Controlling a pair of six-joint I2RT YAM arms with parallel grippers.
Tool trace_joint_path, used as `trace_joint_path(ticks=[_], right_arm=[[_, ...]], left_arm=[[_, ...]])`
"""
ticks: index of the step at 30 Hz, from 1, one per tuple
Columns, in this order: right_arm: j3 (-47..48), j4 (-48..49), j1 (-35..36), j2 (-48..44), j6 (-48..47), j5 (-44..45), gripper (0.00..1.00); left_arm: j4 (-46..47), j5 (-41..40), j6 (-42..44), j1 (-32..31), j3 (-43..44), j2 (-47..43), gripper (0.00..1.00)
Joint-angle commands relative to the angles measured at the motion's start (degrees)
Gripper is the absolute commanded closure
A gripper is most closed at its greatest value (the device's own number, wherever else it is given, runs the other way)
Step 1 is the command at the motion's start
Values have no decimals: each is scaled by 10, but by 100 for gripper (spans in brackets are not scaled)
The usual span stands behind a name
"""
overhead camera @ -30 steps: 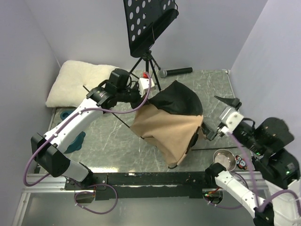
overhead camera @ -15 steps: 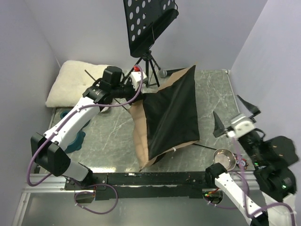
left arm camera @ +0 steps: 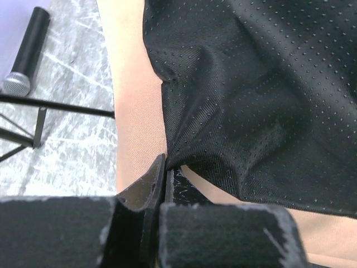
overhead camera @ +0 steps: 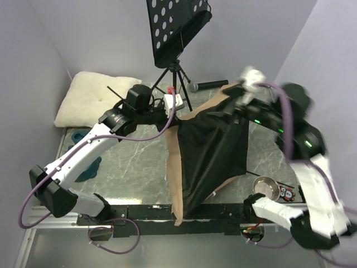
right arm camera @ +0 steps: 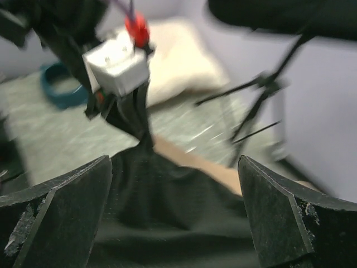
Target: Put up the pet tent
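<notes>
The pet tent (overhead camera: pixel 209 151) hangs spread over the table, black lining up, with a tan strip along its left edge. My left gripper (overhead camera: pixel 176 118) is shut on its upper left corner. In the left wrist view the jaws (left arm camera: pixel 165 167) pinch the fabric where the black lining (left arm camera: pixel 251 84) meets the tan cloth (left arm camera: pixel 134 89). My right gripper (overhead camera: pixel 237 106), blurred, hovers above the tent's far right corner. In the right wrist view it (right arm camera: pixel 175 212) stands wide open over the black lining (right arm camera: pixel 167 223), holding nothing.
A black music stand (overhead camera: pixel 177 28) on a tripod stands at the back, with a microphone (overhead camera: pixel 209 85) lying beside it. A cream pillow (overhead camera: pixel 92 97) lies back left, a teal object (overhead camera: pixel 89 167) on the left, and a steel bowl (overhead camera: pixel 266 188) front right.
The tent has unfolded from a bunched heap into a spread sheet reaching the front edge. My right arm swung from the near right up over the tent's far corner. The left gripper kept its hold.
</notes>
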Motion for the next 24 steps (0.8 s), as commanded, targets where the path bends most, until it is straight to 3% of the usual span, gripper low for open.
trace_joint_path(ticks=[1, 9, 23, 24], right_arm=[[-11, -29, 61, 53, 6, -13, 0], [-31, 30, 163, 121, -77, 87, 0], [-159, 49, 170, 139, -110, -38, 1], [-164, 47, 170, 140, -113, -35, 8]], left_arm=[[2, -24, -38, -2, 25, -32, 99], [-13, -26, -89, -4, 4, -56, 99], [-48, -23, -117, -4, 28, -63, 99], [-48, -21, -119, -3, 28, -62, 99]])
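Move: The tent's tan-and-black edge, already pinched in the left fingers, is the right hand's goal: about 15 cm to its left, 6 cm ahead and some 17 cm below it. Beyond that edge, the music stand's tripod stands roughly 25 cm ahead and 13 cm to the left of the right hand. The microphone lies about 28 cm ahead and 3 cm to the left, some 45 cm lower. Towards the tent edge in the left fingers the right hand comes down some 15 cm and about 11 cm left, open throughout, turning counter-clockwise and rolling its left side down until its fingers are close beside the pinch; contact can't be seen. The left hand keeps its pinch, easing a few centimetres back and left while its wrist turns about 10 degrees. ##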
